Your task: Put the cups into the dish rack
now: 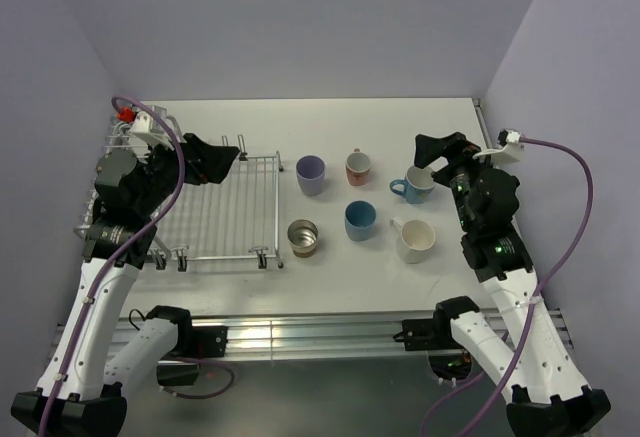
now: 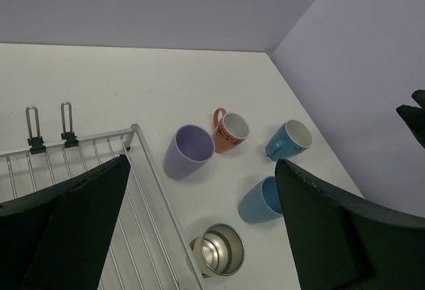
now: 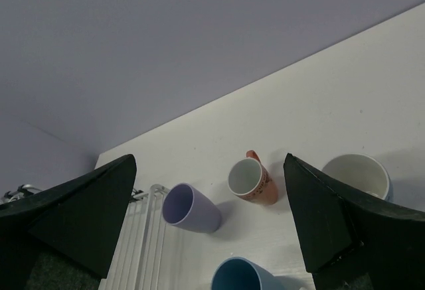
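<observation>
Six cups stand on the white table right of the dish rack [image 1: 225, 212]: lavender [image 1: 311, 174], salmon-pink [image 1: 358, 167], light blue [image 1: 415, 186], mid-blue [image 1: 360, 220], cream-white [image 1: 415, 240] and steel [image 1: 303, 238]. My left gripper [image 1: 225, 160] hangs open and empty above the rack's far right corner. Its wrist view shows the rack [image 2: 143, 223], the lavender cup [image 2: 188, 150] and the steel cup [image 2: 219, 250] between its open jaws. My right gripper [image 1: 435, 149] is open and empty above the light blue mug. Its wrist view shows the lavender cup [image 3: 192, 209] and the salmon mug [image 3: 251, 180].
Lilac walls close the table at the back and both sides. Upright loops [image 2: 48, 127] stand at the rack's far edge. A purple cable [image 1: 165, 152] loops over the left arm, and another [image 1: 585, 207] over the right arm.
</observation>
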`<state>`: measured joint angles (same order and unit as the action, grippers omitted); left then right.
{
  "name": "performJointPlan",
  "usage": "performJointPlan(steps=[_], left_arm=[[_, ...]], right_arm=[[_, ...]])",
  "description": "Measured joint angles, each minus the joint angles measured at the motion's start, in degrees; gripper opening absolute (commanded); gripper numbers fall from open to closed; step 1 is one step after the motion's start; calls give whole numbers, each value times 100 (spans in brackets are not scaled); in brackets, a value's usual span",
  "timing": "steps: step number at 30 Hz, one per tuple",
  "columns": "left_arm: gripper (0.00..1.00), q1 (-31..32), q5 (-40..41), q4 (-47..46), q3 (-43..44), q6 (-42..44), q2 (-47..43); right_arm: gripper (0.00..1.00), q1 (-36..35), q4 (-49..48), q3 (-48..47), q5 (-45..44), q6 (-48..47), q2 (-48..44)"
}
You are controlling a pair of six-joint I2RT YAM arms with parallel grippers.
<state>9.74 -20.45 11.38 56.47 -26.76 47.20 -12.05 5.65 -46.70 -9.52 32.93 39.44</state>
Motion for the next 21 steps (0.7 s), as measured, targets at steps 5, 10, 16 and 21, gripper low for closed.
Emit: performJointPlan(steps=[5, 10, 16, 21], left_arm=[[99, 0, -61, -2, 0, 2, 0], [99, 0, -74, -2, 0, 4, 0], [98, 0, -92, 0, 0, 4, 0], [98, 0, -94, 0, 0, 4, 7]], right_arm=[[100, 0, 33, 9, -94, -17, 7], [100, 0, 201, -28, -188, -90, 157], [99, -2, 450, -232, -37, -232, 551], [94, -518, 573, -658, -68, -374, 1189]])
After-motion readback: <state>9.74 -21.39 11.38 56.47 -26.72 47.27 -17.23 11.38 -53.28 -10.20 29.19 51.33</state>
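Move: The red mug stands some 11 cm ahead of the empty right hand, 12 cm to its left and about 29 cm below. At about the same depth are the purple cup, roughly 9 cm ahead and 24 cm left; the blue cup, 12 cm left and 3 cm back; and the light-blue mug, 6 cm ahead and 3 cm right. From the left hand the red mug lies about 13 cm ahead, 26 cm right and 29 cm below. The right hand, fingers staying wide open, first sinks and eases forward high over the cups, then swings left with quickening speed towards the red mug, ending about 3 cm lower, 3 cm farther out and 3 cm to the left. On the way its fingertips tip down some 10 degrees while its left side dips slightly and it begins to turn counter-clockwise, touching nothing. ##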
